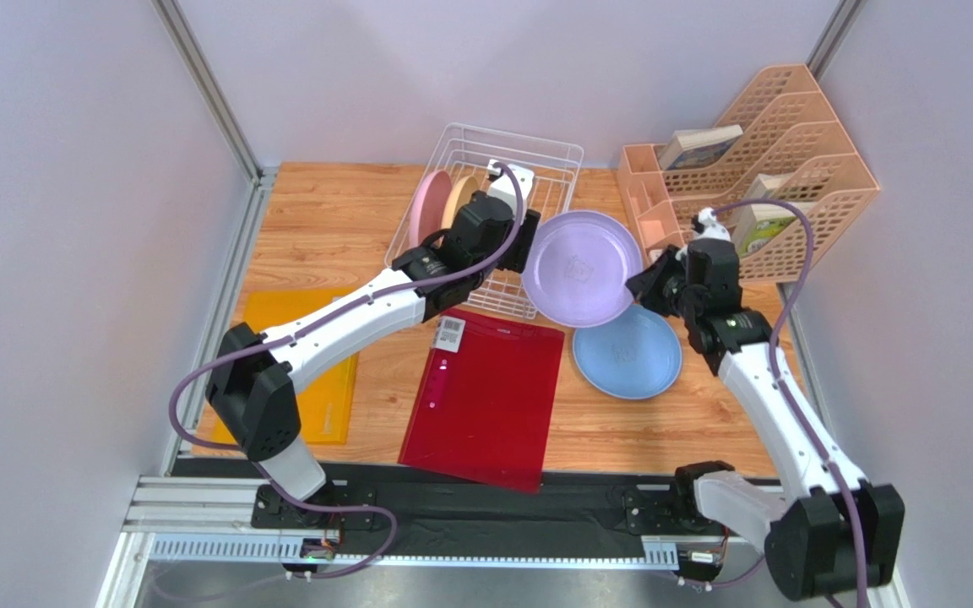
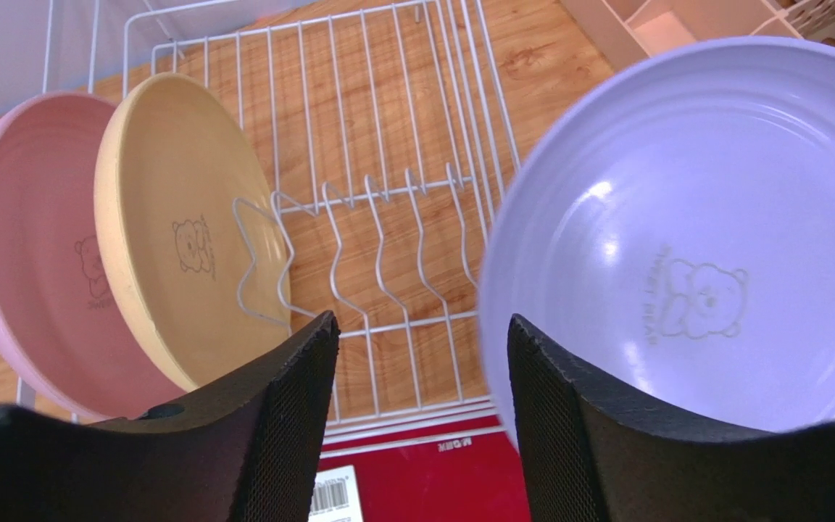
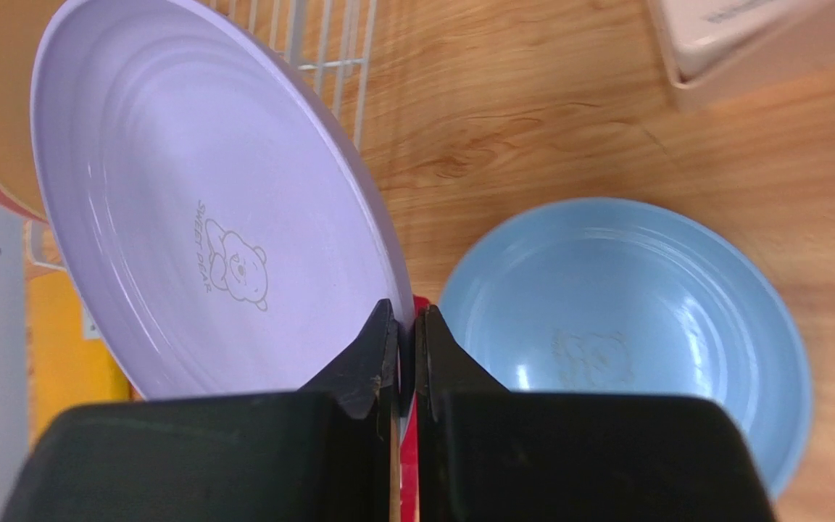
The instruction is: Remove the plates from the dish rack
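The lilac plate (image 1: 581,269) hangs tilted in the air between the two arms, above the rack's right front corner. My right gripper (image 3: 409,315) is shut on its right rim, and shows from above too (image 1: 641,281). My left gripper (image 2: 422,326) is open, and the lilac plate's (image 2: 705,250) left rim lies just beside its right finger. The pink plate (image 2: 30,250) and the tan-yellow plate (image 2: 182,228) stand on edge at the left of the white dish rack (image 1: 542,158). A light blue plate (image 1: 627,355) lies flat on the wood below the lilac one.
A red board (image 1: 485,399) lies in front of the rack with a small barcode tag (image 1: 451,333) at its corner. An orange sheet (image 1: 314,367) lies at the left. The peach lattice organizer (image 1: 771,165) stands at the back right, close behind the right arm.
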You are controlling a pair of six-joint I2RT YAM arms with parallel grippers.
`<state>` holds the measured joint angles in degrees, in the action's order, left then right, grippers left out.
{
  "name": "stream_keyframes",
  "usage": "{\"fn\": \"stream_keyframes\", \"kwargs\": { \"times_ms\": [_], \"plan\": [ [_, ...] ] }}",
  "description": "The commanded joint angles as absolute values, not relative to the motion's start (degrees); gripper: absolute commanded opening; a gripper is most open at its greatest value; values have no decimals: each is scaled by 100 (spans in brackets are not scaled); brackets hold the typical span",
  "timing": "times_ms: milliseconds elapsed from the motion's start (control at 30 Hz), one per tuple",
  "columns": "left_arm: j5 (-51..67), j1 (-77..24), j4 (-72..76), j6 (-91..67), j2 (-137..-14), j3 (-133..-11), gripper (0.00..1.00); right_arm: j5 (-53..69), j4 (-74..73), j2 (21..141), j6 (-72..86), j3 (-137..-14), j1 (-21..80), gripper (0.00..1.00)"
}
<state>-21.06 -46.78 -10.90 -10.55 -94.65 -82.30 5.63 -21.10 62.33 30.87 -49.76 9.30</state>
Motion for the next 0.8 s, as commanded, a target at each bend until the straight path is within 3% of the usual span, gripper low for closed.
{"fn": "stream_keyframes", "kwargs": {
  "times_ms": [0, 100, 167, 300, 767],
  "plan": [
    [-2180, -4527, -782, -1028, -9088, -8121, 69, -351, -2644, 5345, 3182, -4633, 905, 0],
    [-2179, -4430, -782, -1046, -8974, -7999, 81, -729, -3144, 4879, 3295, -4553, 897, 0],
    [-2285, -4403, -704, -1002, -8869, -7919, 83, -1019, -3522, 4528, 3392, -4509, 897, 0],
    [-2390, -4324, -615, -958, -8719, -7665, 96, -1476, -4077, 4070, 3734, -4325, 905, 0],
    [-2408, -4184, -510, -1055, -8464, -7357, 98, -1582, -4009, 3841, 4245, -3410, 905, 0]
  ]
}}
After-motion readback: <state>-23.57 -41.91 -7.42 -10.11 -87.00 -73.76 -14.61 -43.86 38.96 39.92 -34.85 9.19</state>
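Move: The right hand already holds the purple plate by its right rim, and the blue plate it goes to lies about 6 cm back, 2 cm left and 14 cm below. The white box in the organizer is 11 cm ahead and 5 cm right of that hand. For the free left hand, the yellow plate stands some 5 cm ahead, 8 cm left and 8 cm lower; the pink plate is 5 cm farther left of the yellow one, and the purple plate's middle is 11 cm right and 5 cm back. Back and to the right, level at first, the right hand draws the pinched purple plate away from the rack, then sinks about 7 cm over the blue plate, having come some 12 cm back, while its wrist swings about 20 degrees clockwise. The left hand, already off the plate, slides about 6 cm left towards the yellow plate, spreading its fingers fully. ##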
